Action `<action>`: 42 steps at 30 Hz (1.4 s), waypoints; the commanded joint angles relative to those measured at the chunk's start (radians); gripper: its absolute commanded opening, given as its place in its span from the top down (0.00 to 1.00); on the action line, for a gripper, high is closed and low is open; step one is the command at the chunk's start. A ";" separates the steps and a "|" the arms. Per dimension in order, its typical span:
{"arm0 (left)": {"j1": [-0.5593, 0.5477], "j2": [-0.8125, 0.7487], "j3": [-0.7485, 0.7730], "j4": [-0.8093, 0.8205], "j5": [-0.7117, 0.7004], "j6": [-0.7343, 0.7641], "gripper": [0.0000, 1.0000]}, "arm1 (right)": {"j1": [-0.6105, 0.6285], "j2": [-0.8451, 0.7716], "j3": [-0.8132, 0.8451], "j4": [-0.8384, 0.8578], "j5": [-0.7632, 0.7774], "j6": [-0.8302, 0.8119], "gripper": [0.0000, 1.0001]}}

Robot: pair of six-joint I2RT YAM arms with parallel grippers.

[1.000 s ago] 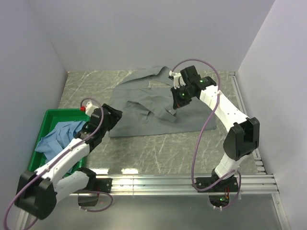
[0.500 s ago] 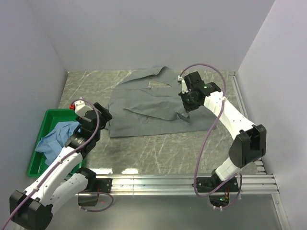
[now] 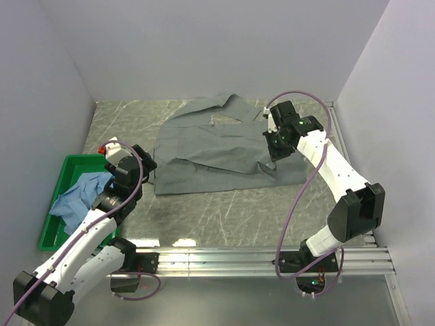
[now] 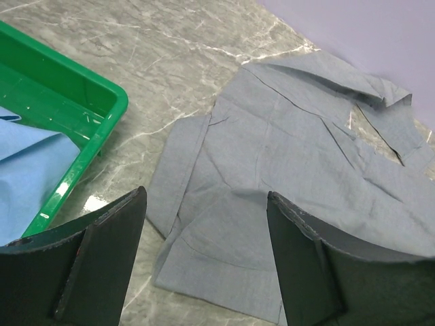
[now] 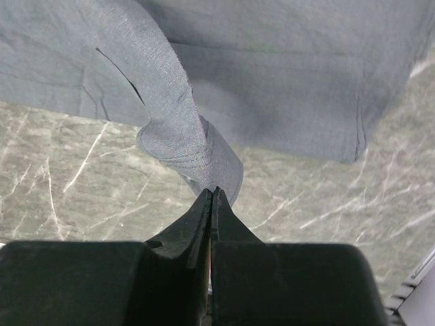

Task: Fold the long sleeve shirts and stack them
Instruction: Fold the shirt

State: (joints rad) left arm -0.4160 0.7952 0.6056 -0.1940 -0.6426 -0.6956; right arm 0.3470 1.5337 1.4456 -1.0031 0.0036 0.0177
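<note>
A grey-green long sleeve shirt (image 3: pixel 217 146) lies spread on the marble table, collar toward the left. My right gripper (image 3: pixel 274 155) is over its right part, shut on a sleeve end (image 5: pixel 194 146) that hangs lifted and rolled from the closed tips (image 5: pixel 213 191). The shirt's body (image 5: pixel 285 75) lies flat beyond. My left gripper (image 3: pixel 141 165) hovers open just left of the shirt's lower left corner (image 4: pixel 224 251), with nothing between its fingers (image 4: pixel 204 197). A light blue shirt (image 3: pixel 80 195) lies crumpled in the green bin (image 3: pixel 66 163) at the left.
The bin's rim (image 4: pixel 102 92) is close to my left gripper's left side. Purple walls close in the back and both sides. An aluminium rail (image 3: pixel 224 258) runs along the near edge, and a grooved strip (image 3: pixel 336 136) runs along the right edge.
My right gripper has moved right and slightly forward, drawing the sleeve across the shirt toward its right edge. My left arm has pulled back left beside the bin and its jaws have widened.
</note>
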 commanded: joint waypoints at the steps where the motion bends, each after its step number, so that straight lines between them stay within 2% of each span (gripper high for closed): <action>1: -0.006 -0.016 -0.010 0.042 -0.020 0.015 0.23 | -0.010 -0.035 -0.002 -0.026 0.004 0.025 1.00; 8: -0.007 -0.016 -0.012 0.045 -0.020 0.010 0.23 | -0.014 -0.073 -0.051 0.049 -0.062 -0.009 1.00; 13: -0.007 -0.019 -0.013 0.044 -0.022 0.010 0.23 | -0.023 0.017 -0.050 0.061 -0.068 0.004 1.00; 19: -0.006 -0.024 -0.017 0.048 -0.019 0.013 0.23 | -0.092 0.190 0.039 -0.005 -0.014 0.085 0.98; 20: -0.006 -0.027 -0.017 0.047 -0.020 0.013 0.23 | -0.104 0.207 0.061 -0.018 -0.005 0.102 0.94; 21: -0.006 -0.028 -0.018 0.048 -0.020 0.013 0.23 | -0.123 0.232 0.068 -0.020 0.037 0.116 0.82; 22: -0.007 -0.030 -0.018 0.047 -0.022 0.013 0.23 | -0.132 0.239 0.078 -0.022 0.061 0.148 0.76; 23: -0.006 -0.033 -0.020 0.048 -0.022 0.015 0.23 | -0.141 0.243 0.088 -0.011 0.076 0.165 0.61; 27: -0.006 -0.036 -0.021 0.051 -0.011 0.013 0.23 | -0.181 0.211 0.084 0.050 0.104 0.241 0.39; 31: -0.007 -0.039 -0.024 0.051 -0.009 0.013 0.23 | -0.256 0.120 -0.025 0.177 0.044 0.356 0.36; 34: -0.007 -0.042 -0.026 0.056 -0.006 0.011 0.23 | -0.336 0.017 -0.193 0.355 -0.150 0.416 0.36; 35: -0.007 -0.044 -0.026 0.057 -0.005 0.015 0.23 | -0.342 -0.007 -0.283 0.459 -0.256 0.424 0.36; 36: -0.009 -0.042 -0.027 0.057 -0.002 0.011 0.23 | -0.342 -0.042 -0.322 0.501 -0.299 0.430 0.36; 42: -0.009 -0.040 -0.029 0.061 0.008 0.013 0.23 | -0.342 -0.058 -0.494 0.708 -0.425 0.438 0.37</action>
State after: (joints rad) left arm -0.4206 0.7670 0.5819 -0.1719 -0.6441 -0.6949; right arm -0.0021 1.4868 0.9974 -0.4900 -0.2882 0.4263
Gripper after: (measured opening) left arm 0.773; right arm 0.631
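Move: Below the right hand, roughly 9 cm down, 2 cm back and 1 cm to its left, lies the spot on the shirt body for the sleeve cuff it already pinches. The body's near hem runs about 8 cm back of the hand, level sideways; the body's right edge stands some 12 cm to the hand's right, 2 cm back. From the idle left hand, that spot is roughly 42 cm right, 3 cm back and 12 cm down. Lowering the pinched cuff some 8 cm onto the shirt body after a slight draw back, the right hand starts to ease forward and right, opens wide and lets go. It carries on low over the shirt, about 5 cm farther forward and 7 cm right of its start, turning clockwise some 30 degrees and rolling its left side up, then comes partly back left and toward its base. ##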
